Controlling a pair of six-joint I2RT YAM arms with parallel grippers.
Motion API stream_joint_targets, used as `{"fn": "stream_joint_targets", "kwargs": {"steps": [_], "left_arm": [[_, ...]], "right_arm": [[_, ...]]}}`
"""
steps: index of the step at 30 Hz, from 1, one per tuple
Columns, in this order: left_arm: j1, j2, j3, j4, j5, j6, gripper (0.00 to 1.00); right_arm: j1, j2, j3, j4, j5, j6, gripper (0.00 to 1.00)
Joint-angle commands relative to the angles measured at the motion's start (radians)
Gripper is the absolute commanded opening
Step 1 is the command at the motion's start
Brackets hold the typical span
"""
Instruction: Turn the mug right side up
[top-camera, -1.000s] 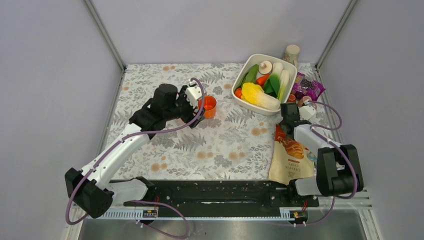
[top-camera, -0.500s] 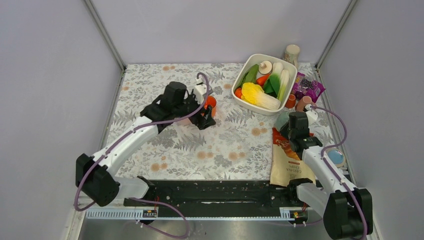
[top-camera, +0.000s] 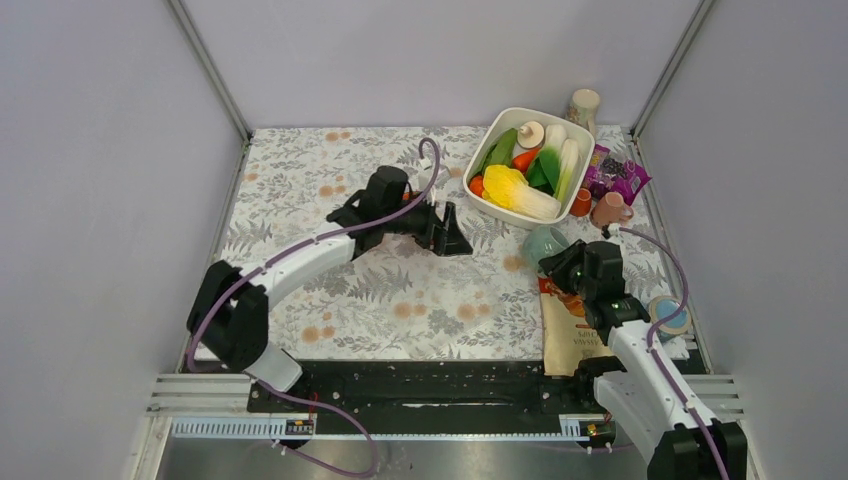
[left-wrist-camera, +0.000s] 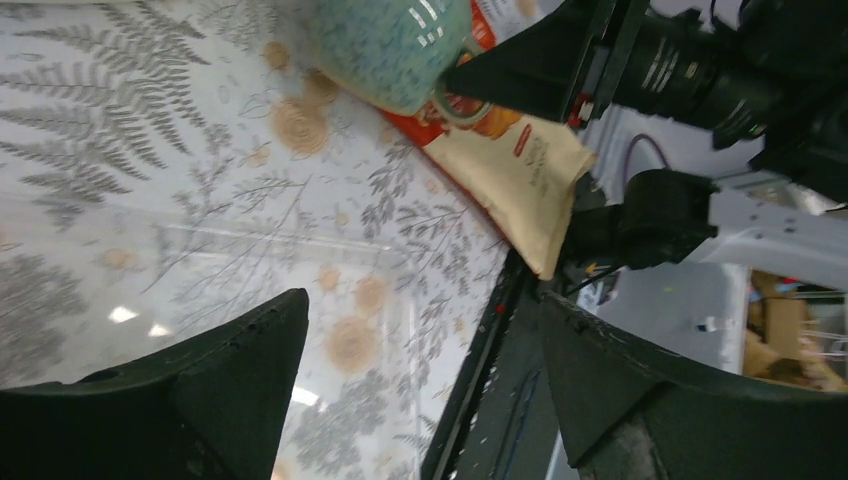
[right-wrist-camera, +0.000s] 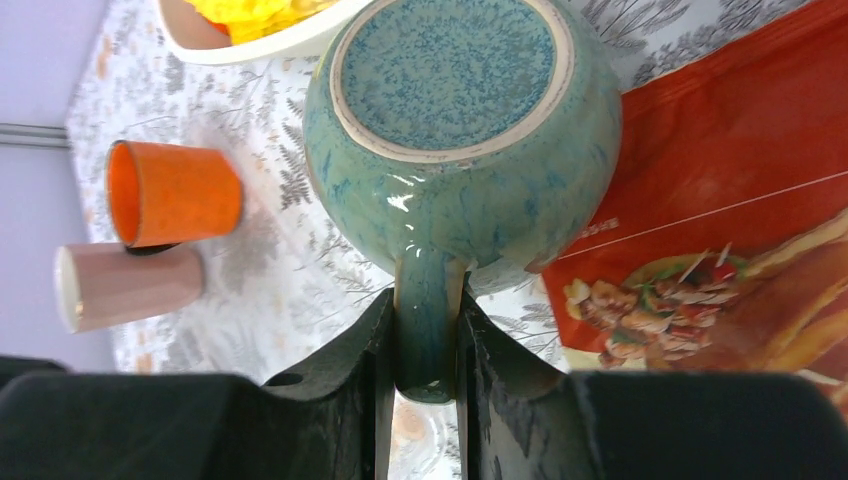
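The mug (right-wrist-camera: 450, 130) is teal and glazed, and its speckled base faces the right wrist camera; its opening is hidden. My right gripper (right-wrist-camera: 425, 340) is shut on the mug's handle. From above, the mug (top-camera: 545, 243) sits just ahead of the right gripper (top-camera: 562, 262), near the top of the snack bag (top-camera: 575, 325). My left gripper (top-camera: 450, 235) is open with nothing between its fingers, over the middle of the table and left of the mug. The left wrist view shows the mug (left-wrist-camera: 390, 45) at the top, far from the left gripper (left-wrist-camera: 420, 330).
A white dish (top-camera: 545, 114) of toy vegetables stands at the back right. Beside it are a pink cup (top-camera: 608, 210), a small orange cup (top-camera: 582, 203), a purple packet (top-camera: 620, 175) and a jar (top-camera: 583, 105). A blue round object (top-camera: 668, 315) lies at the right edge.
The left gripper swung right, away from the orange cup, and opened wider. The right arm pulled back toward its base with the mug, which now shows from above.
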Motion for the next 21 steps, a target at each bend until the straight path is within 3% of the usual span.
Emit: {"fn": "stream_joint_targets", "kwargs": {"steps": [1,9,21], "left_arm": [[-0.04,0.095,0.003,0.261,0.096,-0.262,0.88],[-0.075,0.239,0.055,0.309,0.127,-0.391,0.88],[-0.116,0.278,0.161,0.364,0.161,-0.452,0.87]], "right_arm": [[-0.001,-0.092,-0.012,0.249,-0.123,0.131,0.0],[0.001,-0.187,-0.001,0.311,-0.176,0.223,0.0],[0.024,-0.204,-0.013,0.472,-0.245,0.345,0.0]]}}
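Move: The green mug hangs bottom-up in the right gripper, its body about 6 cm ahead of those fingers, 2 cm left and roughly level. The open left gripper waits some 20 cm left of them and 9 cm higher. From the left hand the green mug lies about 18 cm right, 5 cm ahead and 8 cm lower; the orange mug is 12 cm ahead, 8 cm left, 15 cm below. The vegetable box's middle is 23 cm ahead of the right hand, 7 cm left, 6 cm lower. Still pinching the green mug by its handle, the right hand lifts it about 8 cm and carries it some 4 cm left, rolling its left side up and tipping its fingers upward. The wide-open left hand closes in on the mug, about 8 cm to the right, dipping some 5 cm midway before climbing most of that back, its wrist rolling about 20 degrees. ##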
